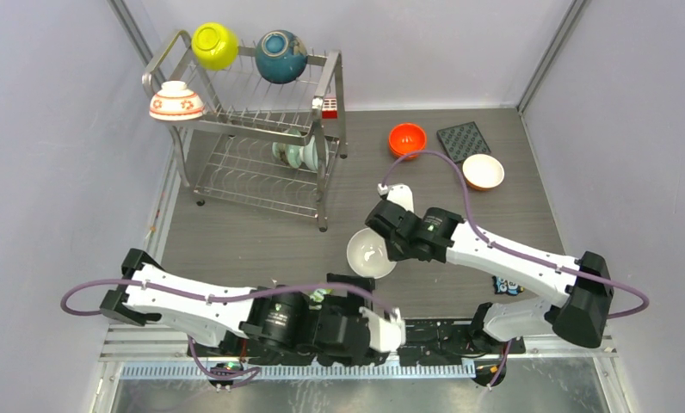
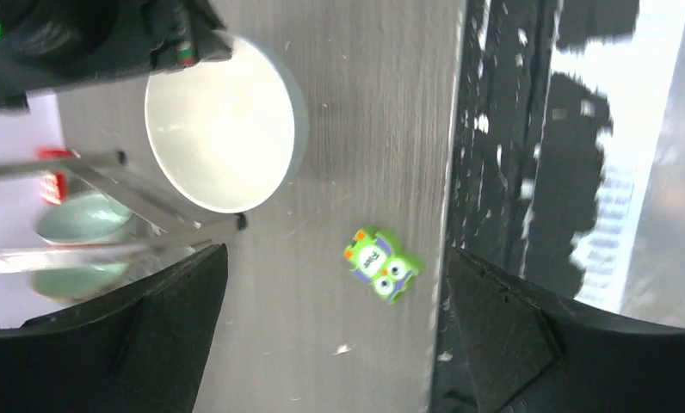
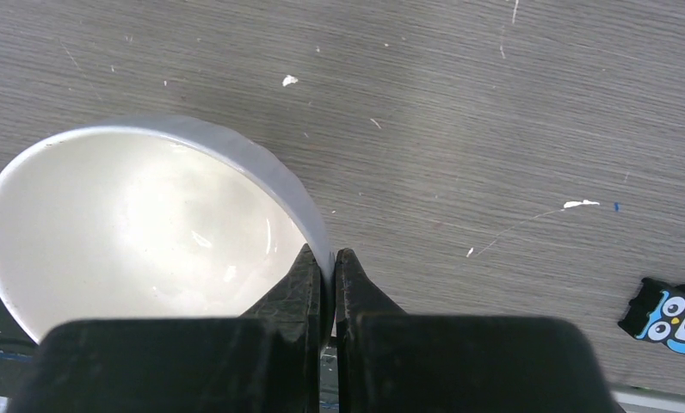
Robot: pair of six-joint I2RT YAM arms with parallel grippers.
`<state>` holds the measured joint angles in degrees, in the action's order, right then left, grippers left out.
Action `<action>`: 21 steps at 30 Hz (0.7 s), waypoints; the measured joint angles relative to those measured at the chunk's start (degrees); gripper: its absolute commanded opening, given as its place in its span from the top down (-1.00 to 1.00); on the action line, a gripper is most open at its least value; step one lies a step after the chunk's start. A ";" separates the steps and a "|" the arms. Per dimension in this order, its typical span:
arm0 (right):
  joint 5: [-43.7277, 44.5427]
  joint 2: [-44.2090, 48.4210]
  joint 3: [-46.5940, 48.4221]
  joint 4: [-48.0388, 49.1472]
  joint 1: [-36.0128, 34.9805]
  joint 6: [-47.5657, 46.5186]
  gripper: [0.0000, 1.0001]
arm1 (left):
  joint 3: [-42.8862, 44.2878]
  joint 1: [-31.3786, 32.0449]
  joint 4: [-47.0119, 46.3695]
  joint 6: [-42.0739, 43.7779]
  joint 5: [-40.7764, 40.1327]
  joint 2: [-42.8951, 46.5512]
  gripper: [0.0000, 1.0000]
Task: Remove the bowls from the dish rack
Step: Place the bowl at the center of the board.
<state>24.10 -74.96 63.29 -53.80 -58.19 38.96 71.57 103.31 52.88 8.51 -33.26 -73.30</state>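
Observation:
The steel wire dish rack (image 1: 326, 82) stands at the back left. On its top tier are a yellow-green bowl (image 1: 214, 45), a teal bowl (image 1: 280, 56) and a white bowl with red flowers (image 1: 176, 101). A pale green bowl (image 1: 292, 155) sits on the lower tier. An orange bowl (image 1: 407, 139) and an orange-and-white bowl (image 1: 483, 171) rest on the table at the right. My right gripper (image 3: 333, 254) is shut on the rim of a plain white bowl (image 3: 141, 224) at mid-table. My left gripper (image 2: 336, 258) hangs open over bare table near the front edge, holding nothing.
A dark square mat (image 1: 464, 140) lies behind the orange-and-white bowl. A green owl sticker (image 2: 382, 267) and a blue owl sticker (image 3: 673, 316) lie flat on the table. A red-white block (image 1: 329, 107) is clipped to the rack. The table's front edge (image 2: 449, 172) borders a black rail.

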 measured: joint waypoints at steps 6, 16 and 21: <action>0.17 3.48 -1.95 0.11 1.25 -0.28 0.99 | -3.98 -10.12 -11.21 -20.26 -1.36 2.75 -0.95; 0.22 6.78 -6.10 0.68 1.38 0.26 0.99 | -10.97 -23.87 -14.43 -68.15 -1.73 5.55 -0.93; 0.28 7.10 -6.91 1.09 0.83 0.94 0.99 | -9.46 -23.93 -8.68 -84.08 -3.65 5.33 -0.87</action>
<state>24.38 -67.85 56.38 -52.71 -57.36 39.90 62.11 79.37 44.21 -75.57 -36.91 -67.96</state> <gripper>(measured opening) 0.074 0.958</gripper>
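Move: The white bowl is already in my right hand, pinched at its right rim, so its middle lies about 5 cm left of that hand and 2 cm below. From my right hand the stacked orange bowls stand some 28 cm straight ahead, the white-orange bowl 21 ahead and 19 right, all 12 below. From my empty left hand the white bowl is about 11 cm ahead, 5 right, 10 below; the owl toy is 3 ahead, 6 left, 19 below. I swing my wide-open left hand forward about 10 cm, briefly bowing right, until it is up beside the white bowl's left side; as it goes it rolls roughly 100 degrees counter-clockwise about its slanting fingers and sinks slightly at the end. My right hand keeps its pinch on the rim and eases the bowl some 2.5 cm to the right, drifting slightly back, without turning. ##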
